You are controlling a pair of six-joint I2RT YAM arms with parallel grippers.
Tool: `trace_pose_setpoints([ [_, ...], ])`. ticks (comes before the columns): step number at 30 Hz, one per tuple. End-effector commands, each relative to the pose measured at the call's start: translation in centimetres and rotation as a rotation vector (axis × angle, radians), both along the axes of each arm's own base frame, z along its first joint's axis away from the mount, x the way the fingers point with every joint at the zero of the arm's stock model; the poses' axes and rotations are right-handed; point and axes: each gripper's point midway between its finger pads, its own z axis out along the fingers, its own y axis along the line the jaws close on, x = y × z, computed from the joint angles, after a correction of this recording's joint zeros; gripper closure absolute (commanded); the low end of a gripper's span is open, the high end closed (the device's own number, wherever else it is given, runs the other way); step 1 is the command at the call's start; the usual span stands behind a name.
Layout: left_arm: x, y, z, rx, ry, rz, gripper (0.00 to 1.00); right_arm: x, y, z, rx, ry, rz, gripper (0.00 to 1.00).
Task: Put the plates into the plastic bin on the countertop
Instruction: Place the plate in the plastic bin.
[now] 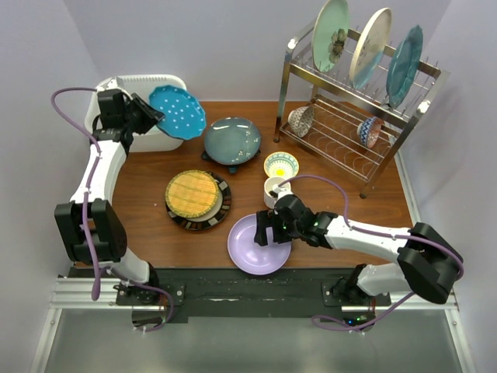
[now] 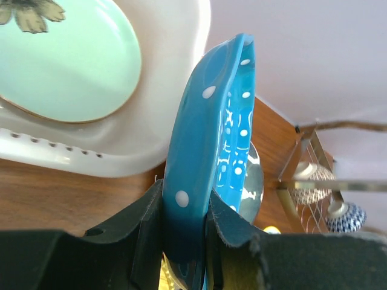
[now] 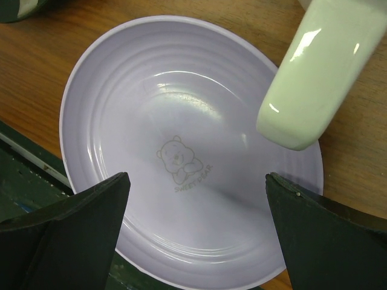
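Note:
My left gripper [image 1: 149, 116] is shut on the rim of a blue dotted plate [image 1: 178, 111], holding it tilted just right of the white plastic bin [image 1: 138, 84]. In the left wrist view the blue plate [image 2: 208, 139] stands edge-on between the fingers [image 2: 145, 223], and a pale green floral plate [image 2: 66, 60] lies inside the bin [image 2: 121, 154]. My right gripper [image 1: 265, 231] hangs open over a lilac plate [image 1: 252, 250] on the countertop [image 1: 147, 225]. Its open jaws are over the middle of that lilac plate [image 3: 181, 121], touching nothing.
A dark teal plate [image 1: 231, 140] and a black-rimmed plate with a yellow woven centre [image 1: 196, 198] lie mid-table. A white mug [image 1: 273, 189] and a small bowl [image 1: 281, 164] stand by the right arm. The wire rack [image 1: 349, 124] at the back right holds three upright plates and two bowls.

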Motion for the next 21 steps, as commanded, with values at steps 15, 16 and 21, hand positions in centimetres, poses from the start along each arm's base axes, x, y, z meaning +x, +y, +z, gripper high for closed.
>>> trace_pose_setpoints([
  [15, 6.5, 6.6, 10.8, -0.066, -0.332, 0.192, 1.0, 0.3, 0.2, 0.1, -0.004, -0.023, 0.016, 0.01],
  [16, 6.6, 6.7, 10.8, -0.071, -0.335, 0.193, 1.0, 0.3, 0.2, 0.1, -0.004, -0.021, 0.013, 0.01],
  [21, 7.6, 7.8, 10.0, -0.071, -0.322, 0.231, 1.0, 0.3, 0.3, 0.1, -0.004, -0.021, 0.019, 0.01],
])
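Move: The left hand already holds the blue polka-dot plate by its edge. The bin's middle lies about 16 cm ahead, 14 cm left and 19 cm below, with the green flower plate on its floor some 17 cm ahead and 10 cm left. The blue-grey round dish stands 3 cm ahead and 19 cm right; the yellow pie is 12 cm back and 7 cm right. From the right hand the bin is roughly 44 cm ahead and 44 cm left. Still pinching the blue polka-dot plate by its edge, the left hand carries it left and forward in about equal measure, some 9 cm in all, in over the bin and the green plate. The hand dips a centimetre, then lifts slightly, while turning about 10 degrees counter-clockwise; the fingers keep their hold. ##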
